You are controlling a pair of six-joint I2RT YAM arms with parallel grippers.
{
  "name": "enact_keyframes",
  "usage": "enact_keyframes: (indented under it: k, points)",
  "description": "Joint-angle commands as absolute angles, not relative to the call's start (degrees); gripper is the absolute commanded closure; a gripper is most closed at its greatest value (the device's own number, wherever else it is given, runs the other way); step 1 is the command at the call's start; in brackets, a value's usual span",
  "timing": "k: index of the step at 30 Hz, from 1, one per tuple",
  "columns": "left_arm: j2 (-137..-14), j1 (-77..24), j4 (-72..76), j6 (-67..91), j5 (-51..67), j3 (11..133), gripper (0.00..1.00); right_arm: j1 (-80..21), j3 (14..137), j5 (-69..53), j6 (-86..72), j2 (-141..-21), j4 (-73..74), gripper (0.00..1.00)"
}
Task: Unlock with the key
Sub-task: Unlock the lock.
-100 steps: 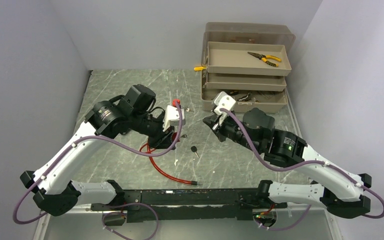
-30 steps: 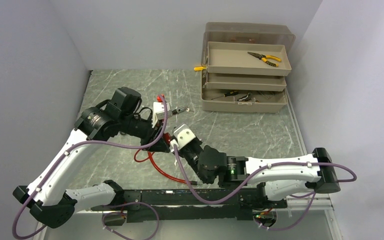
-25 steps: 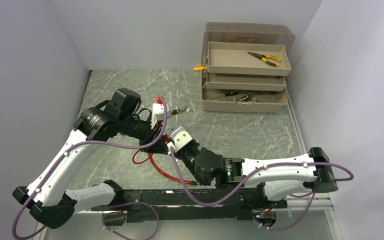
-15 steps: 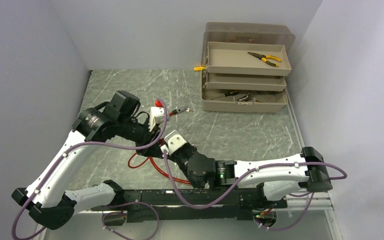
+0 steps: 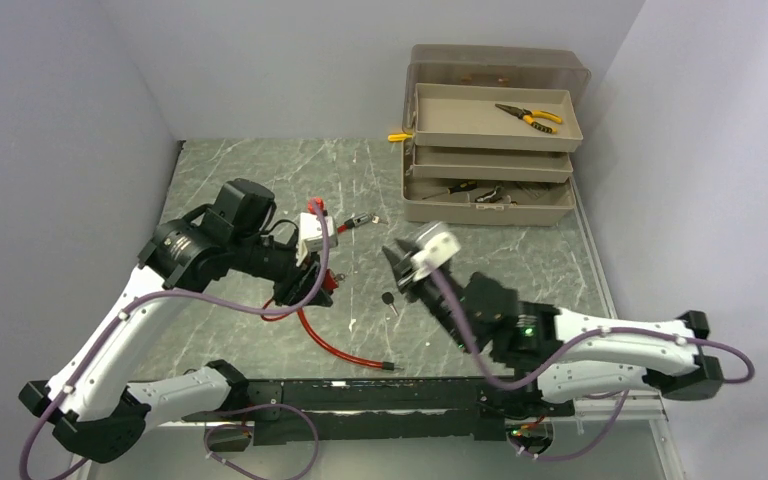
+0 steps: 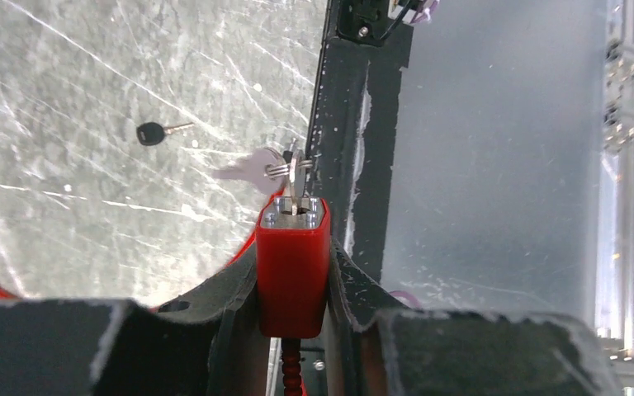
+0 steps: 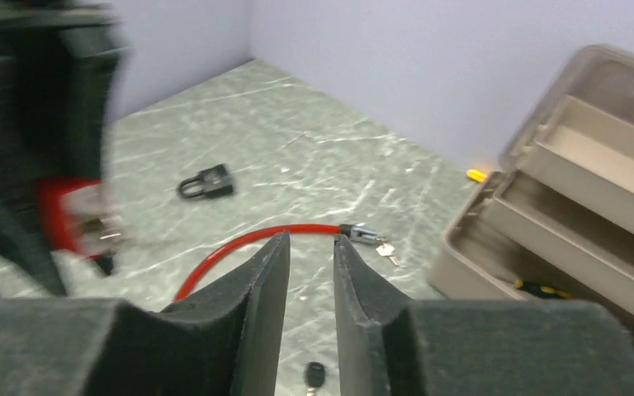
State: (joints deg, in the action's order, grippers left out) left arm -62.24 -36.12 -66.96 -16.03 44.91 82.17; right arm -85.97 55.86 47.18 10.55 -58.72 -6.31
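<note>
In the left wrist view, my left gripper is shut on a red cable lock, its fingers pressing both sides. A silver key stands in the lock's top face, with a ring and a second key hanging from it. From above, my left gripper sits at centre left. My right gripper hovers to its right, apart from the lock. Its fingers show a narrow gap with nothing between them. A black-headed key lies on the table below it.
The lock's red cable loops over the table toward the near rail. Its metal end lies by small keys. A black padlock rests further back. An open tan toolbox with pliers stands back right.
My right arm has pulled away from the lock at the left gripper, swinging right and up, and its jaws have parted. The left gripper, still holding the lock, has shifted slightly left.
</note>
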Motion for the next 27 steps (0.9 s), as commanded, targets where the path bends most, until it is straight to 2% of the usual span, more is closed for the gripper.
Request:
enact_keyframes:
  k: [1,3,6,13,20,27]
  points:
    - [-58.3,-38.4,-67.5,-25.7,43.3,83.5,1.0,-79.8,58.7,40.6,5.8,-52.4,5.0,0.62]
    - [-57.2,-40.6,-68.8,-29.2,40.8,82.6,1.0,-75.9,61.1,33.1,4.2,-51.2,9.2,0.52]
    - [-55.4,-41.6,-67.6,-33.2,40.2,81.7,1.0,-70.7,64.9,19.5,1.7,-51.1,13.5,0.44]
    - [-55.3,-42.2,-62.0,-32.2,43.2,80.6,1.0,-59.9,73.9,-17.2,-3.0,-55.6,22.0,0.38]
    - [-55.4,-42.1,-58.4,-29.1,43.2,79.0,1.0,-56.8,72.0,-26.8,-8.9,-55.5,15.4,0.37]
    - [-55.8,-41.8,-55.8,-27.2,44.1,78.1,1.0,-56.3,69.2,-31.6,-13.6,-57.9,10.7,0.44]
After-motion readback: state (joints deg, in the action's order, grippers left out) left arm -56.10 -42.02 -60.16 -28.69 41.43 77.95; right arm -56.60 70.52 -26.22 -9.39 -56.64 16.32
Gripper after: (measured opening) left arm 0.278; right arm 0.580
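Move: The right gripper, already clear of the lock, has the key in the red lock about 9 cm to its left, 4 cm back and 5 cm lower. On the table some 34 cm below it lie the black-headed key, about 4 cm ahead and 1 cm left, and the near end of the red cable, roughly 11 cm back and 1 cm left. From the left gripper holding the lock, the key sticks out about 4 cm right, level fore and aft, 2 cm lower. Carry the empty right gripper on, rightward away from the lock and up, about 5 cm each way and slightly forward, opening the fingers wide; then sweep it back and left, swinging counter-clockwise some 45 degrees and tipping down about 20, until the fingers face the lock. Keep the left gripper's hold on the lock, rolling it about 20 degrees while easing it a couple of centimetres back and then most of the way forward again. ##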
